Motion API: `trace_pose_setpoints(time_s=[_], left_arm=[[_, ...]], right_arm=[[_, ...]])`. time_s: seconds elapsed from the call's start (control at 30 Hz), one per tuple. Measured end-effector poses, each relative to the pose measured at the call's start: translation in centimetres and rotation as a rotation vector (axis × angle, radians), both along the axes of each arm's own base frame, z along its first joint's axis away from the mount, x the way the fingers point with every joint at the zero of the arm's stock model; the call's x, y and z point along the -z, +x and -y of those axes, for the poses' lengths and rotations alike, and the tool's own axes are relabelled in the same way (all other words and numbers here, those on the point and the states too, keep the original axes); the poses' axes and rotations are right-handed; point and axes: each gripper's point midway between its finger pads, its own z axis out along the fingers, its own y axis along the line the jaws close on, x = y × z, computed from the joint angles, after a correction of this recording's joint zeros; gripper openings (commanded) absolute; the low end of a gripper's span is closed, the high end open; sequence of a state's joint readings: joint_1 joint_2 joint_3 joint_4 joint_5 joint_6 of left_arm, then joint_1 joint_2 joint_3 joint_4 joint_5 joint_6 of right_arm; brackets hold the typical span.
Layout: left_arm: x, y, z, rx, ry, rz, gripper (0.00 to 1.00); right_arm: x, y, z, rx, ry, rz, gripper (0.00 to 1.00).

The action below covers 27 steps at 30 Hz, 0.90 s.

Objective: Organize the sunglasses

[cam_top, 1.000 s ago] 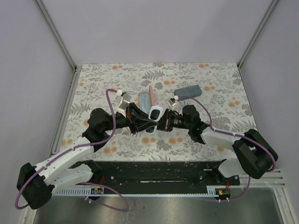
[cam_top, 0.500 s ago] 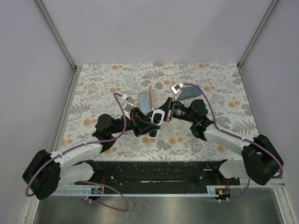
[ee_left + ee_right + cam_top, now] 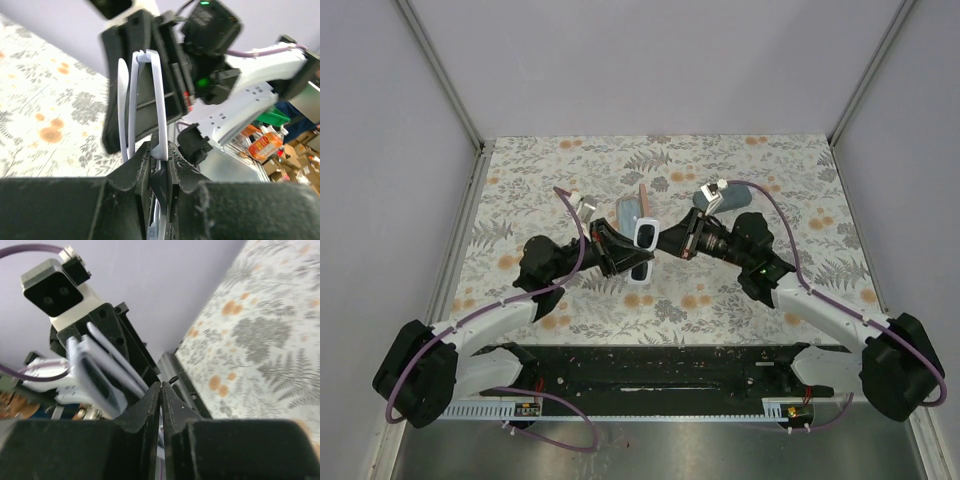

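Observation:
The whitish-framed sunglasses with dark lenses hang above the middle of the table, held by the left gripper alone. My left gripper comes from the left and is shut on the frame by one lens; the left wrist view shows the sunglasses rising out of the left gripper. My right gripper comes from the right. In the right wrist view the sunglasses pass behind the tips of the right gripper, whose jaws stand almost together on nothing. I cannot make out a black-framed pair.
A pink case with a light blue cloth lies just behind the grippers. A grey-blue case lies at the back right, partly behind the right wrist camera.
The right wrist has swung toward the back of the table, and the sunglasses went slightly up and to the left, turning more on end. The right arm has stretched out.

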<state>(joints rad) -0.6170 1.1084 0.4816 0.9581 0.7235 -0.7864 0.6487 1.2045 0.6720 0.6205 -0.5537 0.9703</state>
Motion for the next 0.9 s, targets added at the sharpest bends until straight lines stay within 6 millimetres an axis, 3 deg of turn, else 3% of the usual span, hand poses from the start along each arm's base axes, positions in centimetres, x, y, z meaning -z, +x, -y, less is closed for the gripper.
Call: trace_pose_setpoints(time_s=[0.27, 0.4, 0.63, 0.8, 0.9], left_arm=[[3.1, 5.5, -1.0, -0.150, 0.136, -0.169, 0.09], [5.2, 9.4, -2.2, -0.275, 0.218, -0.270, 0.09], [9.3, 15.6, -4.0, -0.528, 0.482, -0.408, 0.13], [13.3, 19.6, -8.0, -0.775, 0.796, -0.477, 0.15], [16.5, 19.8, -11.9, -0.923, 1.025, -0.516, 0.23]], right_arm=[[0.8, 4.4, 5.0, 0.323, -0.171, -0.013, 0.15], [1.4, 5.6, 6.1, 0.395, -0.241, -0.008, 0.15], [4.2, 6.2, 6.8, 0.424, -0.348, -0.051, 0.15], [5.7, 6.5, 6.8, 0.419, -0.387, -0.079, 0.15], [5.9, 6.5, 6.8, 0.419, -0.393, -0.083, 0.14]])
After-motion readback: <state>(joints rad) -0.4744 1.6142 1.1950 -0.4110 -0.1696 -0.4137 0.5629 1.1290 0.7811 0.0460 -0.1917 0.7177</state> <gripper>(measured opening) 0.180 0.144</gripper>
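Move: The left hand holds the sunglasses by the bridge; the open pink case with the blue cloth lies about 30 cm ahead of it, 5 cm to its left and 26 cm below. The raised lid stands some 4 cm right of the case's middle, and the grey case lies roughly 38 cm ahead of this hand and 21 cm to its right. From the empty right hand, the sunglasses are about 4 cm left and 3 cm back, while the pink case is 28 cm ahead, 8 cm left and 26 cm below. Keeping its grip on the sunglasses, the left hand swings them out of the space between the hands towards the open pink case, about 20 cm forward while sinking some 16 cm and veering left late on, its fingers turning from pointing right to pointing forward and down. The right hand, fingers barely parted, backs off from the sunglasses to the right and forward, sinking about 6 cm mostly in the second half, and turns some 25 degrees clockwise. ##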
